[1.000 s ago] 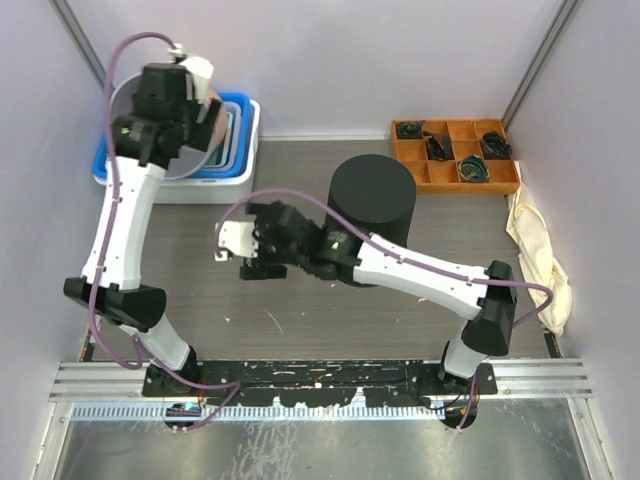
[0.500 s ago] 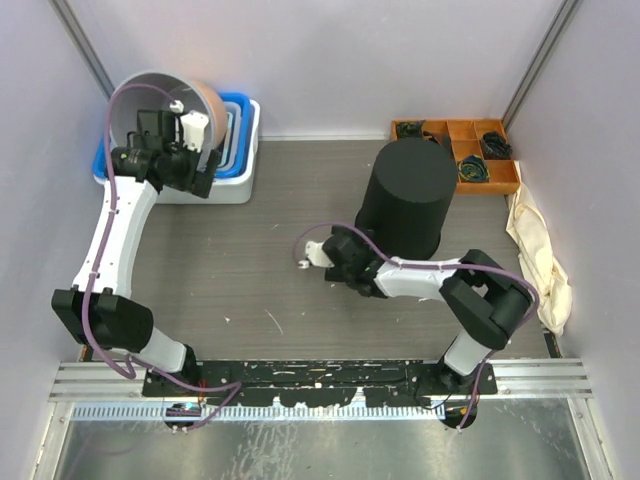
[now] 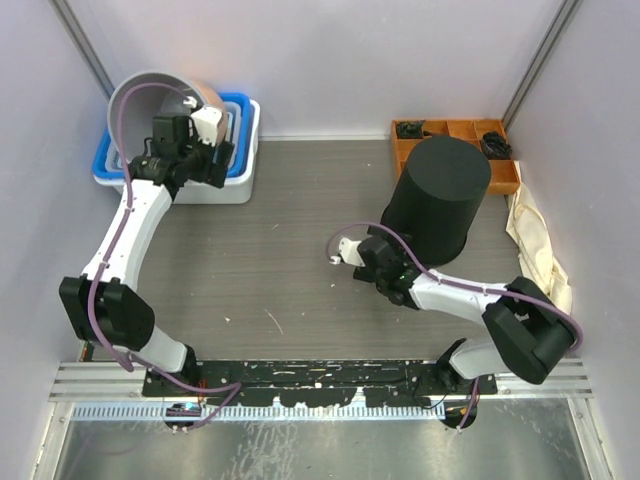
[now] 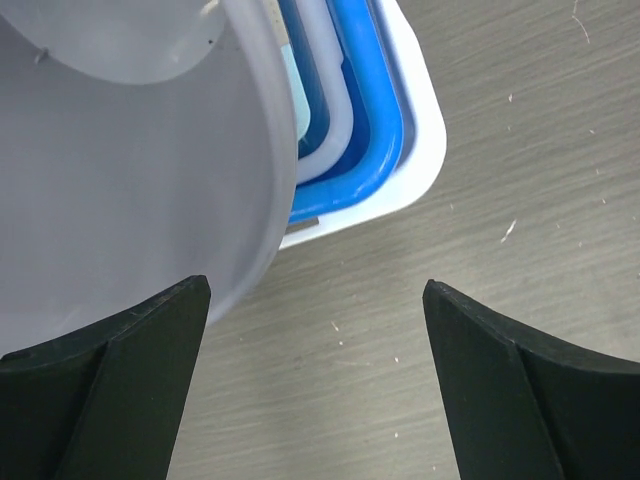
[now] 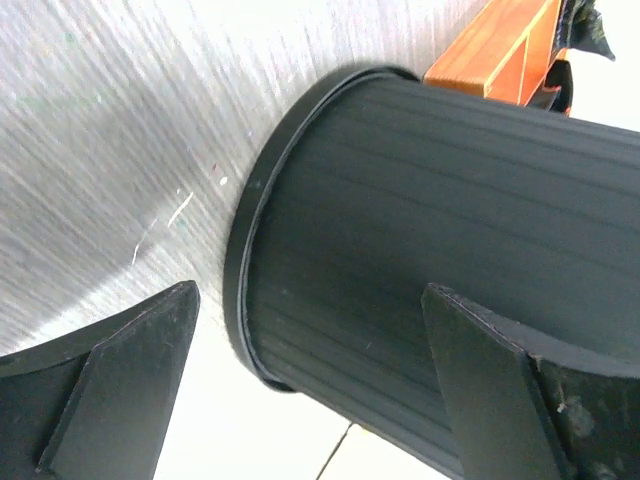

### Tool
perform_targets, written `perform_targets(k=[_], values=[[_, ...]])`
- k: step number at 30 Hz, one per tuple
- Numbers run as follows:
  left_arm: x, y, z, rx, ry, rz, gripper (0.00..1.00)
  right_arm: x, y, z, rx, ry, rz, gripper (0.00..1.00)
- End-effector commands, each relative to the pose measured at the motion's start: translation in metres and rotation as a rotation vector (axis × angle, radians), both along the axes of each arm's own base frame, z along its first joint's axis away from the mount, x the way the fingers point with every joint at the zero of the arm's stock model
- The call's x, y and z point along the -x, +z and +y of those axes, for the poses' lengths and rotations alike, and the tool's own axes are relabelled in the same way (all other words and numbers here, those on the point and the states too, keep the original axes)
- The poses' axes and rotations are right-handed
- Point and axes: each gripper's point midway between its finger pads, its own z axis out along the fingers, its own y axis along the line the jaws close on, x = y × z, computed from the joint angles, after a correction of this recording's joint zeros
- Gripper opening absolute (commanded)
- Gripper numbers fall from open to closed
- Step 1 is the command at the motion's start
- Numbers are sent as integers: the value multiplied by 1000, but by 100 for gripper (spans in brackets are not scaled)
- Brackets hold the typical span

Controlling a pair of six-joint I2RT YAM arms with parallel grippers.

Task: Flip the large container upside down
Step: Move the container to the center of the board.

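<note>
The large black container (image 3: 435,195) stands at the right of the table with its closed end up and its rim down. In the right wrist view its ribbed wall (image 5: 430,210) fills the space beyond the fingers. My right gripper (image 3: 385,262) is open, low on the table, just left of the container's base (image 5: 310,295). My left gripper (image 3: 205,165) is open and empty at the far left, beside a grey bowl (image 3: 150,95) that rests on the blue and white tubs (image 3: 235,150). The left wrist view shows bare table between its fingers (image 4: 315,290), with the bowl (image 4: 130,170) at the left.
An orange compartment tray (image 3: 455,160) with dark small items sits behind the black container, almost touching it. A cream cloth (image 3: 540,250) lies along the right wall. Walls enclose the table at the left, back and right.
The black container has shifted right, and my right gripper has followed it right. My left gripper has moved slightly right of the grey bowl.
</note>
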Motion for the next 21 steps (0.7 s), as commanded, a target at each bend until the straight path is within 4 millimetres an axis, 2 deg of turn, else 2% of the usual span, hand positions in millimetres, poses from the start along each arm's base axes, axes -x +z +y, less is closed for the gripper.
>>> perform_targets(k=[1,3,6,12,16,21], values=[[-28,17,1,-45,22,-126,90,3,14,-30,0,-93,-76,100],[-34,16,5,-69,33,-143,86,3,17,-46,-3,-137,-88,100],[-41,14,8,-87,48,-148,65,7,21,-66,0,-191,-101,100],[-50,12,10,-96,66,-160,64,18,31,-85,30,-244,-131,100],[-53,11,11,-97,71,-166,64,15,40,-79,-7,-244,-129,100],[-62,12,12,-113,82,-178,64,-2,48,-61,-67,-246,-113,100]])
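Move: The grey container's middle lies about 12 cm ahead of the left hand, 8 cm to its left and 6 cm lower, lying in the blue tub, whose middle is some 20 cm below that hand, 12 cm ahead and 7 cm left. From the right hand, the upturned black container's middle is about 8 cm ahead, 9 cm right and 7 cm up; the orange organizer sits some 27 cm ahead and 12 cm right, the cream cloth about 35 cm right, level with the hand. With its fingers wide open, the right hand keeps pushing the upturned black container from its near left side, about 8 cm to the right towards the cream cloth, turning some 10–15 degrees clockwise, rising and drawing back about 2 cm each, then all but stopping. Meanwhile the left hand reaches about 4 cm forward to the grey container's rim, sinking and edging left about a centimetre each, and its fingers narrow from nearly wide open to about two thirds, with the rim between them but not clamped. ##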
